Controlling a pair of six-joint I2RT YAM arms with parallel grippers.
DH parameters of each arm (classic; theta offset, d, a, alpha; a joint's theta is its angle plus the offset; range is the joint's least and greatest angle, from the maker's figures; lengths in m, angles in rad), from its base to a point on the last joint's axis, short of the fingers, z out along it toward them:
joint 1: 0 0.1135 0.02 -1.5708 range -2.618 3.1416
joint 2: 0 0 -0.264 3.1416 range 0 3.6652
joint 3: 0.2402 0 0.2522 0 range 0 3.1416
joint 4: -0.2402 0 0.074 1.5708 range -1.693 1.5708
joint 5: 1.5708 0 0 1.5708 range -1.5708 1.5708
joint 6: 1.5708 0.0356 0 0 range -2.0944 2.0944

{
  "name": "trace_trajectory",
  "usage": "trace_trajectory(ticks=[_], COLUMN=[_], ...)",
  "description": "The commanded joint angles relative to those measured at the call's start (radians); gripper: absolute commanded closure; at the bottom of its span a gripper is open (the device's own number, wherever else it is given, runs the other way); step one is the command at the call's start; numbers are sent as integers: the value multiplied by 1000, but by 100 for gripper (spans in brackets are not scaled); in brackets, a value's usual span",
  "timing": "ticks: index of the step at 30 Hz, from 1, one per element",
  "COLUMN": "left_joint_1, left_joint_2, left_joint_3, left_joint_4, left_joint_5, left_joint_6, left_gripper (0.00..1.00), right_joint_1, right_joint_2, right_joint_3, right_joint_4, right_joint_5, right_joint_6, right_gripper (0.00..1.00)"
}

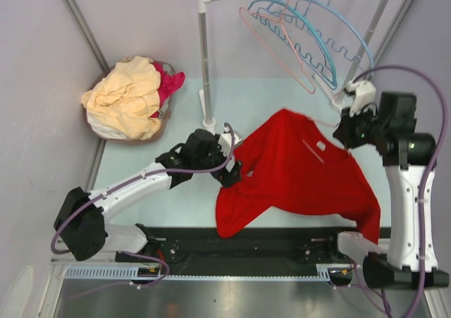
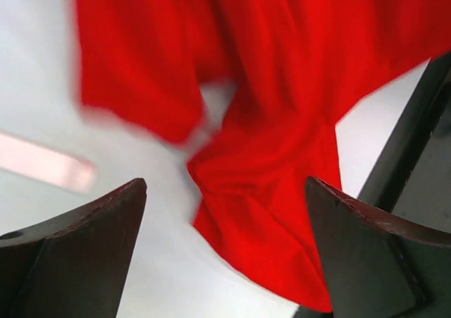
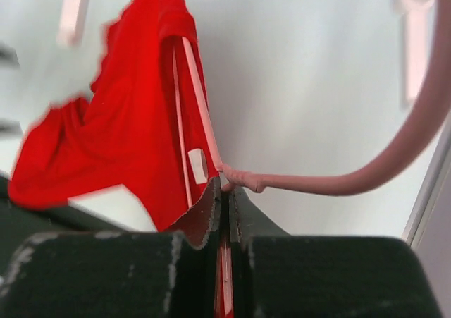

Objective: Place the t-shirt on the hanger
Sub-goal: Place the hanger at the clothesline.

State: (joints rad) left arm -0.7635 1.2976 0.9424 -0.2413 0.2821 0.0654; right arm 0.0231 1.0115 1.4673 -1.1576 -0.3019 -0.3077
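The red t-shirt [image 1: 296, 170] hangs draped in the air over the table, its lower left corner [image 1: 229, 223] drooping toward the near edge. The salmon-pink hanger [image 3: 201, 106] runs inside the collar, with its hook [image 3: 338, 184] curving out to the right. My right gripper [image 1: 349, 131] is shut on the hanger at the base of the hook [image 3: 225, 187]. My left gripper [image 1: 232, 170] sits at the shirt's left edge, open wide. In the left wrist view a red fold [image 2: 282, 212] hangs between and beyond its fingers [image 2: 225, 191], touching neither.
A clothes rack [image 1: 204, 57] stands at the back with another pink hanger [image 1: 275, 43] and blue hangers [image 1: 317, 36]. A basket [image 1: 162, 127] at the back left holds a pale yellow garment [image 1: 127, 96] and a magenta one [image 1: 169, 82]. A black rail [image 1: 246, 237] runs along the near edge.
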Motion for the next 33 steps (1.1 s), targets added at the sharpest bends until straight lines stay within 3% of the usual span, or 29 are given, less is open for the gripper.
trace_trajectory(ticks=[1, 8, 12, 20, 23, 31, 33], left_joint_1=[-23, -86, -128, -264, -284, -345, -350], left_joint_2=[24, 322, 532, 753, 874, 933, 959], left_joint_3=[-117, -1, 203, 439, 602, 645, 670], left_joint_4=[100, 152, 97, 142, 49, -35, -78], left_joint_5=[-26, -93, -93, -109, -138, -245, -225], left_joint_6=[-136, -163, -226, -285, -294, -233, -225], left_gripper=[0, 0, 0, 0, 0, 0, 18], right_joint_1=[-115, -118, -118, -120, -118, -111, -106], right_joint_2=[117, 153, 147, 160, 167, 156, 148], right_joint_3=[253, 226, 209, 193, 162, 107, 99], right_joint_4=[58, 68, 99, 108, 114, 131, 136], right_joint_5=[-242, -258, -237, -213, -212, -212, -213], right_joint_6=[-8, -54, -57, -68, -67, -65, -65], right_gripper=[100, 100, 100, 100, 100, 100, 100])
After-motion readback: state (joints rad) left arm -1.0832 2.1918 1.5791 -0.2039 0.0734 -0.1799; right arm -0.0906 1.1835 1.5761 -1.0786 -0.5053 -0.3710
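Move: The t-shirt's middle lies about 20 cm to the left hand's right, level with it fore and aft and some 12 cm below; the left rack foot is roughly 19 cm ahead, 11 cm to its left and 15 cm down. From the right hand, which already holds the pink hanger with the shirt on it, the clothesline runs about 20 cm ahead, centred 12 cm left and 15 cm up; blue hangers hang below it, 20 cm ahead, 8 cm left, 8 cm up. The open left hand drops 14 cm, then sweeps 20 cm right into the t-shirt; right carries the hanger forward. ##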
